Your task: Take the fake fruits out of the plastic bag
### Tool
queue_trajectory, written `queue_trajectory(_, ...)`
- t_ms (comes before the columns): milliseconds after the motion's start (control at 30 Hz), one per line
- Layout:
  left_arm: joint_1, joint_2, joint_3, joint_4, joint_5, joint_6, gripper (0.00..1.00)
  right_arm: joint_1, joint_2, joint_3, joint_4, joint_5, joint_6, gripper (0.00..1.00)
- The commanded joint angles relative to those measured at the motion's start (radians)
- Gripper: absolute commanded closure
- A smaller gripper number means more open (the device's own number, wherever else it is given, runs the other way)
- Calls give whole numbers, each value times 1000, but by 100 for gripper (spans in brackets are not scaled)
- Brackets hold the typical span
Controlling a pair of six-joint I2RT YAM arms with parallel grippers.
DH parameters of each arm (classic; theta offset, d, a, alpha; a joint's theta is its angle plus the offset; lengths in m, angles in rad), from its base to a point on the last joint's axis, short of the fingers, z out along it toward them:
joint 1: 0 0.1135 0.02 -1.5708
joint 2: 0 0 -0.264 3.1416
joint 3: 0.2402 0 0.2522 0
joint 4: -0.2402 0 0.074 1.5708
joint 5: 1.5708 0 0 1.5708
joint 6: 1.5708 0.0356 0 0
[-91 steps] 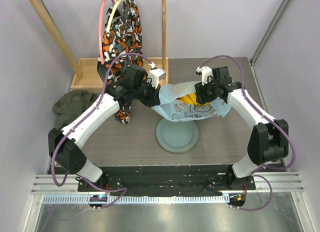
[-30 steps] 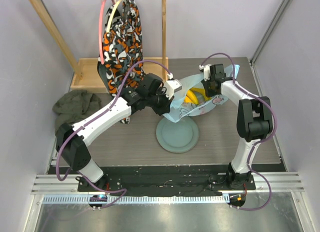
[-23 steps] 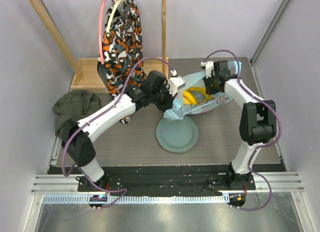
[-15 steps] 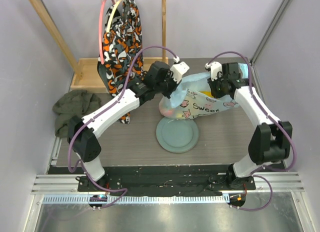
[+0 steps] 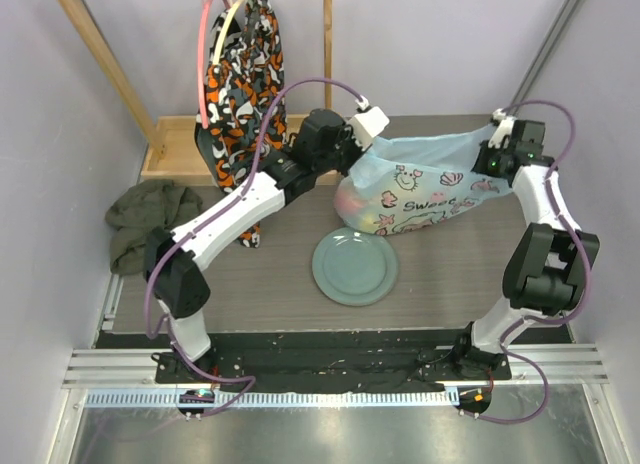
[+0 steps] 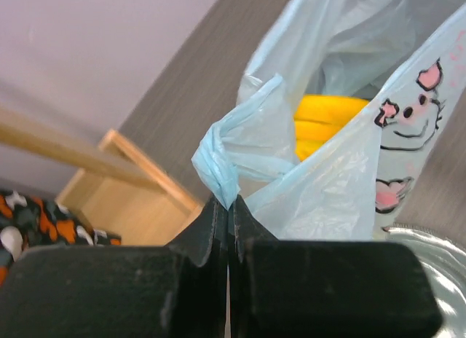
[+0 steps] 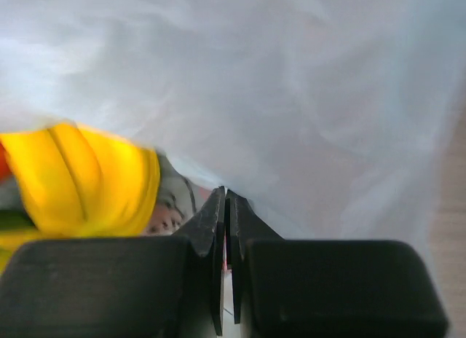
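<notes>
The light-blue plastic bag [image 5: 425,184] with its pink cartoon print hangs stretched above the table between both grippers. My left gripper [image 5: 352,152] is shut on the bag's twisted handle [image 6: 222,167]. My right gripper [image 5: 492,156] is shut on the bag's far right corner, with the film pinched at its tips [image 7: 227,196]. The fake fruits stay inside the bag. Yellow bananas [image 6: 329,123] show through the open mouth in the left wrist view, and they appear as a yellow blur [image 7: 84,178] in the right wrist view. Other fruits weigh down the bag's low left end [image 5: 358,209].
A round grey-green plate [image 5: 353,267] lies on the table just below the bag. An orange-black-white patterned cloth [image 5: 245,74] hangs on a wooden rack [image 5: 180,154] at the back left. A dark green cloth heap [image 5: 148,212] lies at the left edge.
The arms have drawn apart and risen, lifting the bag and stretching it wide. The right gripper moved to the far right and shut on the bag's corner; the left kept its grip.
</notes>
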Motion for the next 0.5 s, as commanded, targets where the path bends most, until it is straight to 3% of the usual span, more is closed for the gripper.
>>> queue_trajectory(0,20,111,175,104,31,91,100,-38,0,206,101,-182,142,96)
queue_trajectory(133,34,262,509,91,23,56,100,-44,-42,187,82,-307,141,96)
queue_trajectory(233,34,315,627,-16,98,10,100,-32,-127,54,40,-354,119,94)
queue_trajectory(333,34,219,506,-72,190,-39,100,-18,-235,-140,-1,-320,83,88)
queue_trajectory(367,34,177,364,-78,227,-39,100,-15,-262,-190,-10,-306,76,85)
queue_trajectory(400,33,140,295,-95,306,-39,100,-11,-304,-273,-20,-262,73,72)
queue_trajectory(467,19,51,125,-121,368,-53,100,-9,-334,-339,-58,-228,73,58)
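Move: The right hand, shut on the bag's stretched right side, has the bananas inside the bag some 13 cm to its left, about 3 cm ahead and 9 cm lower. The red fruit lies farther in, about 24 cm left, 2 cm ahead and 10 cm below. From the left hand, pinching the left rim, the bananas are some 19 cm right, 6 cm ahead and 24 cm down; the plate is 17 cm back, 2 cm right, 29 cm below. Left fingers keep the bag's rim pinched as that hand swings up, forward and right, then eases partway back down and back. The right hand, at first shut on the film, lifts about 9 cm with a little forward, then sweeps back and left some 10 cm while sinking, its fingers parting about a quarter and letting go of the bag. ##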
